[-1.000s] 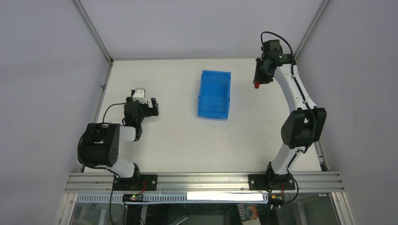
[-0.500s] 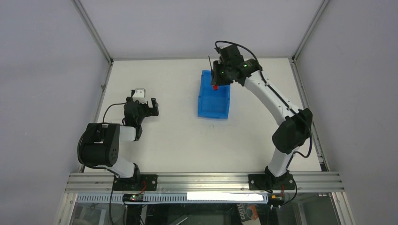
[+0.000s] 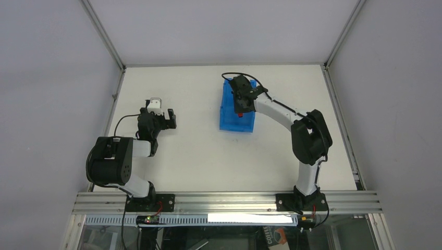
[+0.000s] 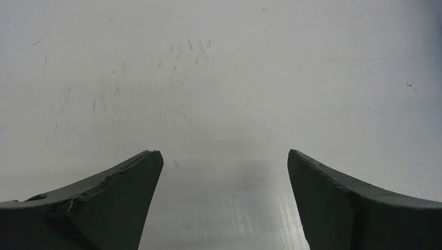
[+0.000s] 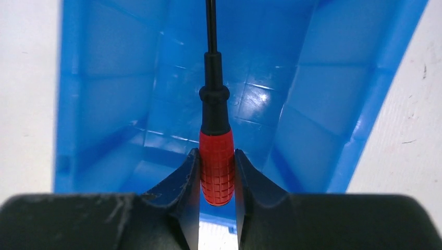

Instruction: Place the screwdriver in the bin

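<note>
The bright blue bin (image 3: 229, 119) stands at the table's centre back, and its inside (image 5: 114, 88) fills the right wrist view. My right gripper (image 3: 240, 107) hovers over the bin's interior, shut on the screwdriver's red handle (image 5: 217, 166). The screwdriver's dark shaft (image 5: 211, 31) points away from the fingers, above the bin floor. A bit of the red handle (image 3: 239, 114) shows under the gripper in the top view. My left gripper (image 3: 167, 119) rests open at the left of the table, with only bare tabletop between its fingers (image 4: 125, 192).
A small white block (image 3: 154, 103) sits on the left arm's wrist. White enclosure walls and metal posts bound the table at the back and sides. The aluminium rail (image 3: 224, 200) with both arm bases runs along the near edge.
The right arm swung left from the back right corner, carrying the screwdriver to over the bin, then drew nearer and lower. The left arm stayed still.
</note>
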`<control>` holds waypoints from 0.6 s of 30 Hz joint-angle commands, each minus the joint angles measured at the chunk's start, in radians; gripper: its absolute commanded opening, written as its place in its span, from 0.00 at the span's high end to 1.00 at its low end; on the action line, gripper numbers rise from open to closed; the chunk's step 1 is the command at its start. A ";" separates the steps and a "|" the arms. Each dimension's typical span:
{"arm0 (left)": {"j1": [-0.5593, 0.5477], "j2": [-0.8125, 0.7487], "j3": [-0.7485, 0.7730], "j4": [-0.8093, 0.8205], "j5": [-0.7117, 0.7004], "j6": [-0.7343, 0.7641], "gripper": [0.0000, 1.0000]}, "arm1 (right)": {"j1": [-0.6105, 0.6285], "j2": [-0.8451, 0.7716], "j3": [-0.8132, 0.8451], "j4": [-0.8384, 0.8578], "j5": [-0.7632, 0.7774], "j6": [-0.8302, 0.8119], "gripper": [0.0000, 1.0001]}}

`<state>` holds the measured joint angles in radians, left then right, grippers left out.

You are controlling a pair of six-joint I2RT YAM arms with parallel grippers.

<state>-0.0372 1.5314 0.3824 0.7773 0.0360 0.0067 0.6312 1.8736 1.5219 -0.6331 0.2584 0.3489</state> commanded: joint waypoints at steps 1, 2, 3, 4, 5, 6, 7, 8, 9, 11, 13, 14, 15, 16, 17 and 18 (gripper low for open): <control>0.006 -0.025 -0.002 0.031 0.021 -0.019 0.01 | 0.011 0.027 -0.047 0.129 0.044 0.017 0.84; 0.007 -0.025 -0.002 0.030 0.020 -0.020 0.01 | 0.011 0.037 -0.053 0.135 0.042 0.020 0.82; 0.007 -0.024 -0.002 0.030 0.021 -0.020 0.01 | 0.012 0.043 -0.058 0.145 0.043 0.023 0.79; 0.007 -0.024 -0.002 0.030 0.020 -0.019 0.01 | 0.014 0.056 -0.063 0.155 0.043 0.024 0.77; 0.007 -0.024 -0.002 0.030 0.020 -0.020 0.01 | 0.014 0.063 -0.063 0.160 0.043 0.027 0.74; 0.007 -0.024 -0.002 0.030 0.020 -0.019 0.01 | 0.017 0.075 -0.062 0.163 0.048 0.027 0.71; 0.007 -0.024 -0.002 0.030 0.021 -0.019 0.01 | 0.018 0.085 -0.060 0.162 0.056 0.029 0.69; 0.007 -0.024 -0.002 0.030 0.021 -0.019 0.01 | 0.019 0.093 -0.058 0.161 0.066 0.035 0.66; 0.007 -0.025 -0.002 0.030 0.020 -0.019 0.01 | 0.019 0.099 -0.057 0.161 0.075 0.040 0.64; 0.007 -0.024 -0.002 0.030 0.020 -0.019 0.01 | 0.021 0.106 -0.057 0.162 0.087 0.049 0.56; 0.007 -0.024 -0.002 0.030 0.021 -0.019 0.01 | 0.022 0.108 -0.057 0.162 0.090 0.052 0.52; 0.007 -0.024 -0.002 0.030 0.021 -0.020 0.01 | 0.023 0.106 -0.055 0.163 0.092 0.053 0.50; 0.007 -0.024 -0.002 0.030 0.021 -0.019 0.01 | 0.024 0.101 -0.051 0.160 0.097 0.054 0.48; 0.007 -0.025 -0.002 0.030 0.020 -0.020 0.01 | 0.025 0.092 -0.048 0.157 0.103 0.054 0.47; 0.007 -0.025 -0.002 0.030 0.020 -0.019 0.01 | 0.026 0.082 -0.042 0.154 0.107 0.051 0.46; 0.007 -0.024 -0.002 0.030 0.021 -0.020 0.01 | 0.027 0.068 -0.037 0.151 0.108 0.048 0.46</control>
<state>-0.0372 1.5314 0.3824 0.7773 0.0360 0.0067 0.6479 1.9835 1.4582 -0.5114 0.3233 0.3798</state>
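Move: My right hand already holds the screwdriver by its red handle over the near half of the blue bin. The bin's middle lies about 6 cm ahead of this hand, straight in line and some 5 cm below. The screwdriver's middle is roughly 4 cm ahead, its shaft pointing forward. From my idle left hand the bin is about 30 cm to the right and 6 cm farther out, at nearly the same height. I lower the screwdriver with my right hand almost straight down into the near half of the bin, about 5.5 cm, keeping the hand's attitude nearly unchanged. As the descent slows I open my fingers from their pinch on the handle to about half open, letting go close to the bin floor, then hold there with one finger on each side of the handle. ##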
